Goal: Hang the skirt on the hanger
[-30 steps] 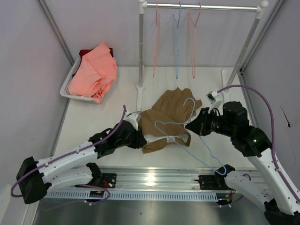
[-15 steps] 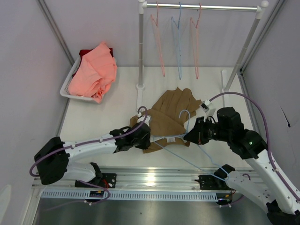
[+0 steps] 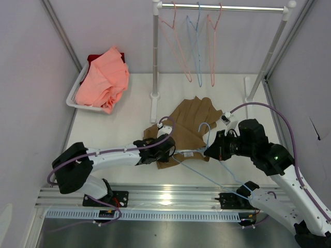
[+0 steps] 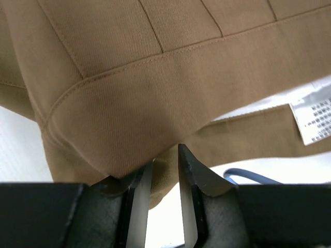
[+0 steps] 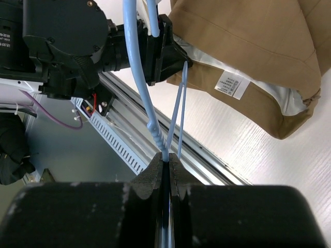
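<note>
The tan skirt [image 3: 189, 121] lies crumpled mid-table, its white lining and label [image 5: 231, 84] turned toward the near edge. My left gripper [image 3: 168, 150] is at the waistband. In the left wrist view a fold of skirt [image 4: 155, 77] sits between its fingertips, left gripper [image 4: 164, 157] still part open around it with a narrow gap lower down. The pale blue hanger [image 3: 222, 170] slants from the skirt's waist toward the near rail, its hook rising over the skirt. My right gripper [image 3: 211, 148] is shut on the hanger [image 5: 138, 77] near its twisted neck, right gripper [image 5: 166, 157] tight around the wire.
A white basket [image 3: 72, 95] with a salmon-pink garment [image 3: 103, 77] sits at the back left. A clothes rack, post [image 3: 155, 51] and rail [image 3: 222, 8], stands behind the skirt with three hangers on it. A metal rail [image 3: 165, 199] runs along the near edge.
My left gripper has slid right along the skirt's waist toward the hanger. The right gripper and hanger shifted slightly down and toward the near edge. The rack's hangers are swinging.
</note>
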Motion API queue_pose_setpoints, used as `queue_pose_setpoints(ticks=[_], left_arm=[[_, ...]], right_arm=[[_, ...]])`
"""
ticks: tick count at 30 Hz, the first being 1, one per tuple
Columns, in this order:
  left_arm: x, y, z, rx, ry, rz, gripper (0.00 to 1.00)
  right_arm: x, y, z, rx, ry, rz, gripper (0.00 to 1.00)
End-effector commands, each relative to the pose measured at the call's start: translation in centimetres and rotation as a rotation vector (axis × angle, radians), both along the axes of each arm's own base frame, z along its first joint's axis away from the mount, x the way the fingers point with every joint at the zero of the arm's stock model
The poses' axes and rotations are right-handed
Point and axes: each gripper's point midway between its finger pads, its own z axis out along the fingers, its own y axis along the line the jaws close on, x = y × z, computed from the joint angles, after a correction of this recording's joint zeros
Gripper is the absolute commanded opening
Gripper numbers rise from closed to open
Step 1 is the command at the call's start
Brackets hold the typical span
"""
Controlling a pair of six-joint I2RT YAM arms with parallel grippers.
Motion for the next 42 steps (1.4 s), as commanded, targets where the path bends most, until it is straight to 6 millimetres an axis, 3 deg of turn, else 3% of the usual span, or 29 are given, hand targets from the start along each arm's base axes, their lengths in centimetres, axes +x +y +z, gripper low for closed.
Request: queue_pose_setpoints(ticks=[1,17,24,28,35,42], left_arm=[[0.9,-0.6,0.5,0.013,-0.036,0.027,0.31],[0.6,-0.6,-0.8,0.066,-0.031,0.022,0.3],[0.8,-0.6,-0.9,0.077,-0.041,0.023,0.12],[0.9,-0.7,0.2,0.062,-0.057,0.011,0.0],[0.4,-1.2,3.2,-0.027,-0.077,-0.033,0.0],[0.1,-0.9,3.7,-0.113,-0.045,-0.037,0.0]], right_arm=[[-0.1,-0.2,0.4,0.002,-0.035,0.005,0.0],[0.0,-0.3,-0.3,-0.009,-0.031,0.003,0.0],[0.0,-0.2,-0.5,-0.011,-0.031,0.007,0.0],[0.1,-0.1,-0.9,-0.012,-0.026,0.012,0.0],[0.2,0.6,-1.5,0.012,-0.033,0.038,0.0],[0.5,1.4,-1.8,0.067,-0.065,0.052,0.0]])
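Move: The skirt's left waist corner lies right under the left hand, about 1 cm to its right and 2 cm below. The skirt's white tag is about 7 cm to that hand's right and 1 cm ahead, and the hanger's left tip some 3 cm to its right, slightly higher. From the right hand, which holds the hanger, the waist opening is about 6 cm ahead, 8 cm left and 22 cm below; that corner is roughly 13 cm left, 6 cm ahead. Down about 2 cm onto the skirt's left waist corner goes the left hand; there its part-open fingers shut fully at the waistband's edge, and it then climbs some 4.5 cm. The right hand keeps its hold on the hanger and sinks about 3 cm, mostly late, lowering it towards the waist opening. ##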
